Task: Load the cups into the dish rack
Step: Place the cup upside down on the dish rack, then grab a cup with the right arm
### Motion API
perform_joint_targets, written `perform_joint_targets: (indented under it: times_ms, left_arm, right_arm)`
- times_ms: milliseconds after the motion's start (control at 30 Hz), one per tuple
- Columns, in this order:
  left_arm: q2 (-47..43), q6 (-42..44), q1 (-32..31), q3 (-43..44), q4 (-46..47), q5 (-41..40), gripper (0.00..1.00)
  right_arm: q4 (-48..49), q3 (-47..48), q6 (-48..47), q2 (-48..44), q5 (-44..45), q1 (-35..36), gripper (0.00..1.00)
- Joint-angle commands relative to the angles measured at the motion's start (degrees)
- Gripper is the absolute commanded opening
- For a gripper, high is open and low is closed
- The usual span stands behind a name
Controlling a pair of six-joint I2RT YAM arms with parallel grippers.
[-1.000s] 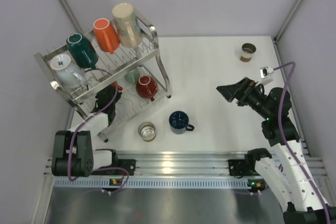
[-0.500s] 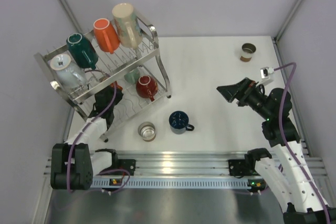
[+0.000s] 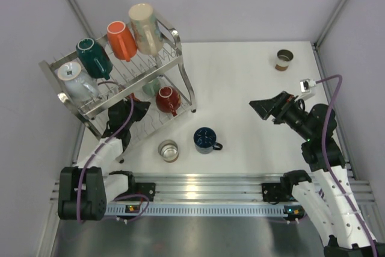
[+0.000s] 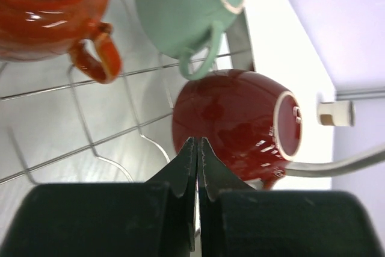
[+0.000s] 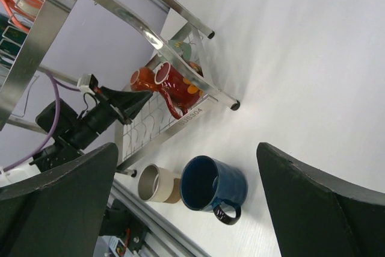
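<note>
The dish rack (image 3: 174, 58) stands at the back left. Its top tier carries pale blue (image 3: 75, 82), dark teal (image 3: 93, 57), orange (image 3: 122, 40) and tall beige (image 3: 144, 28) cups. On the lower tier lie a red mug (image 4: 240, 124), a mint cup (image 4: 186, 4) and an orange-red mug (image 4: 48, 4). My left gripper (image 4: 197, 141) is shut and empty inside the lower tier, tips just short of the red mug (image 3: 167, 99). A navy mug (image 5: 213, 189) stands on the table, to the left of my open right gripper (image 5: 186, 148) and nearer the front edge; the gripper hovers higher up.
A small beige cup (image 3: 168, 150) stands just left of the navy mug (image 3: 206, 139), near the rack's front foot. A small brown cup (image 3: 284, 59) sits at the far right back. The metal base rail (image 3: 198, 185) runs along the near edge.
My left gripper has slid further into the lower tier, rightward toward the red mug. The right arm has drifted slightly toward the near edge, still open.
</note>
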Motion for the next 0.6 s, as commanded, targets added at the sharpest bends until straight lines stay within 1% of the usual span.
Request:
perform_joint_targets:
  times_ms: [0,133,200,267,333,467,533,567]
  left_arm:
    - [-1.4,-2.8,0.3,-1.6,9.9,5.8,0.0]
    - [-1.9,-5.5,0.3,-3.2,15.1,8.9,0.0]
    - [-2.8,-8.0,0.3,-3.8,17.1,9.6,0.0]
    - [-2.7,-10.9,0.4,-4.6,21.0,11.2,0.0]
    - [-1.9,-12.9,0.4,-5.4,26.6,12.8,0.0]
    - [-0.6,-18.7,0.3,-6.2,32.5,15.4,0.0]
    - [0.6,-21.6,0.3,-6.7,33.8,16.7,0.0]
    - [1.1,-22.4,0.1,-7.0,36.5,17.3,0.0]
  right_arm:
    - [0.2,3.0,-1.0,-0.6,0.5,-0.6,0.99]
    - [-0.1,3.3,-1.4,-0.5,0.4,-0.7,1.0]
    - [-0.3,3.3,-1.5,-0.5,0.5,-0.5,1.0]
    - [-0.1,3.3,-1.4,-0.4,0.5,-0.6,0.99]
    - [0.0,3.1,-1.4,-0.3,0.4,-0.5,1.0]
    - [0.1,3.1,-1.5,-0.2,0.4,-0.6,0.99]
    - [0.3,3.0,-1.4,-0.2,0.5,-0.6,0.99]
    - [0.5,3.1,-1.3,-0.1,0.6,-0.5,1.0]
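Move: The dark red cup lies on the lower shelf about 5 cm ahead of the left hand, 7 cm to its right and 4 cm below. From this hand the green cup is 9 cm ahead and 2 cm right, the orange-red cup 5 cm ahead and 4 cm left, both slightly lower. The navy mug stands 10 cm back and 21 cm right, some 8 cm down. From the right hand the dark red cup is roughly 13 cm ahead, 33 cm left, 20 cm below. With fingers still shut and empty, the left hand lifts 7 cm and shifts 5 cm right, tilting its fingertips up. ##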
